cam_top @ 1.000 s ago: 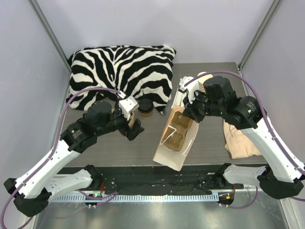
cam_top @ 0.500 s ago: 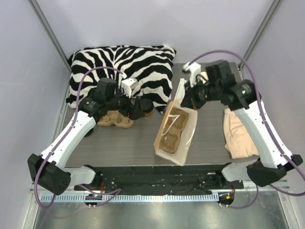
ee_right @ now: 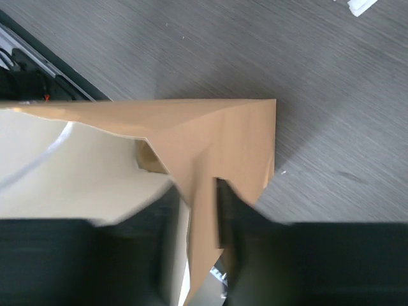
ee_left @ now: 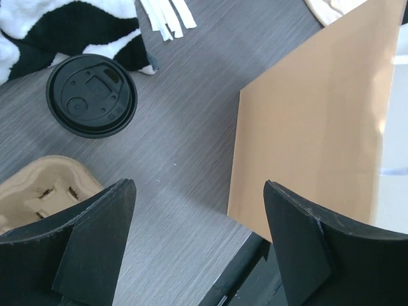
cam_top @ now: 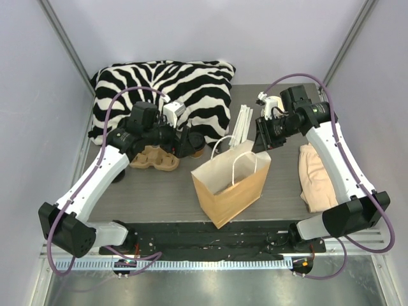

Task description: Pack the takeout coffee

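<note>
The takeout coffee (ee_left: 91,94) stands by the zebra pillow's front edge, its round black lid facing up; in the top view the coffee (cam_top: 197,145) is partly hidden by my left gripper (cam_top: 185,141). That left gripper (ee_left: 197,217) hangs open above bare table, just short of the cup, holding nothing. A brown paper bag (cam_top: 231,182) with white handles stands upright mid-table, mouth up. My right gripper (cam_top: 262,140) is at the bag's top right corner. In the blurred right wrist view the right gripper (ee_right: 197,217) has its jaws slightly apart, with the bag's rim (ee_right: 210,146) between them.
A cardboard cup carrier (cam_top: 153,158) lies left of the coffee, under my left arm. A zebra-striped pillow (cam_top: 159,89) fills the back left. White strips (cam_top: 242,124) lie behind the bag and a beige cloth (cam_top: 319,178) lies at the right edge.
The bag has gone from hanging to standing upright, lowered by my right gripper, whose jaws have since parted. My left gripper shifted a little near the coffee and is still moving slowly.
</note>
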You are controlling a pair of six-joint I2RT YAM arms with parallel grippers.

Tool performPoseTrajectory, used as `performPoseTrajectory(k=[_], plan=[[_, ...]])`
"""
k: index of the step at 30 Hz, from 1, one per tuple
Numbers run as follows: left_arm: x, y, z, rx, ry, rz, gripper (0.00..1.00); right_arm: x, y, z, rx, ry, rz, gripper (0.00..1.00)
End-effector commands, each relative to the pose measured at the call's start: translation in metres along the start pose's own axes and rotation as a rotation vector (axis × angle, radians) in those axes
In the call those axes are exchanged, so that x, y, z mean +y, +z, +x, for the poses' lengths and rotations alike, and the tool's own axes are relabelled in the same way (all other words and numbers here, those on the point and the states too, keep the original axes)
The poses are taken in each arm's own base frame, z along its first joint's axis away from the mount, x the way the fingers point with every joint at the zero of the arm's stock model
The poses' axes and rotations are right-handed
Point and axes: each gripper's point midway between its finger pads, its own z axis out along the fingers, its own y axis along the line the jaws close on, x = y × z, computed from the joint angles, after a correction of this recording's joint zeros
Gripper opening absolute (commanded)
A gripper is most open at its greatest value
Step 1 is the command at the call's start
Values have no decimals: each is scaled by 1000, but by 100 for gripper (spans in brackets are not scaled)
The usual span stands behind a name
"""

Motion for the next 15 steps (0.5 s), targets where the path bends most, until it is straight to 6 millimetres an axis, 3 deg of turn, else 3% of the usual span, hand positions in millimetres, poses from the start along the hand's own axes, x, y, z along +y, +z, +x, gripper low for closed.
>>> performPoseTrajectory(k=[1,6,11,15], plan=[[2,-4,-16,-30,32,-22,87,4,-11,-17,-60,-76,8,51],[6,3,-16,-20,18,-26,86,-3,-20,-37,-68,-194,48,75],[8,10,-19,-11,31,-12,86,8,-34,-65,-120,-525,-18,87],[11,13,-23,-2,61,-10,86,30,-31,-61,-103,-761,-156,90]])
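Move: The right gripper is at the far right rim of the paper bag; the bag's middle lies about 10 cm back, 10 cm left and 12 cm below it. From this hand the wrapped straws lie some 22 cm ahead and 3 cm left, down on the table. For the left gripper, the lidded coffee cup is roughly 12 cm ahead, 3 cm right and 19 cm below; the empty cup carrier lies about 9 cm ahead and 15 cm left, the bag 12 cm back and 15 cm right. Let go of the bag's rim: spread the right fingers from barely parted to nearly wide open and draw that gripper up and forward off the bag, about 5 cm each way, tipping the fingers up and turning them counter-clockwise by some 20 degrees each. Meanwhile ease the open left gripper forward and slightly down, about 2 cm in all, towards the coffee cup without touching it. ##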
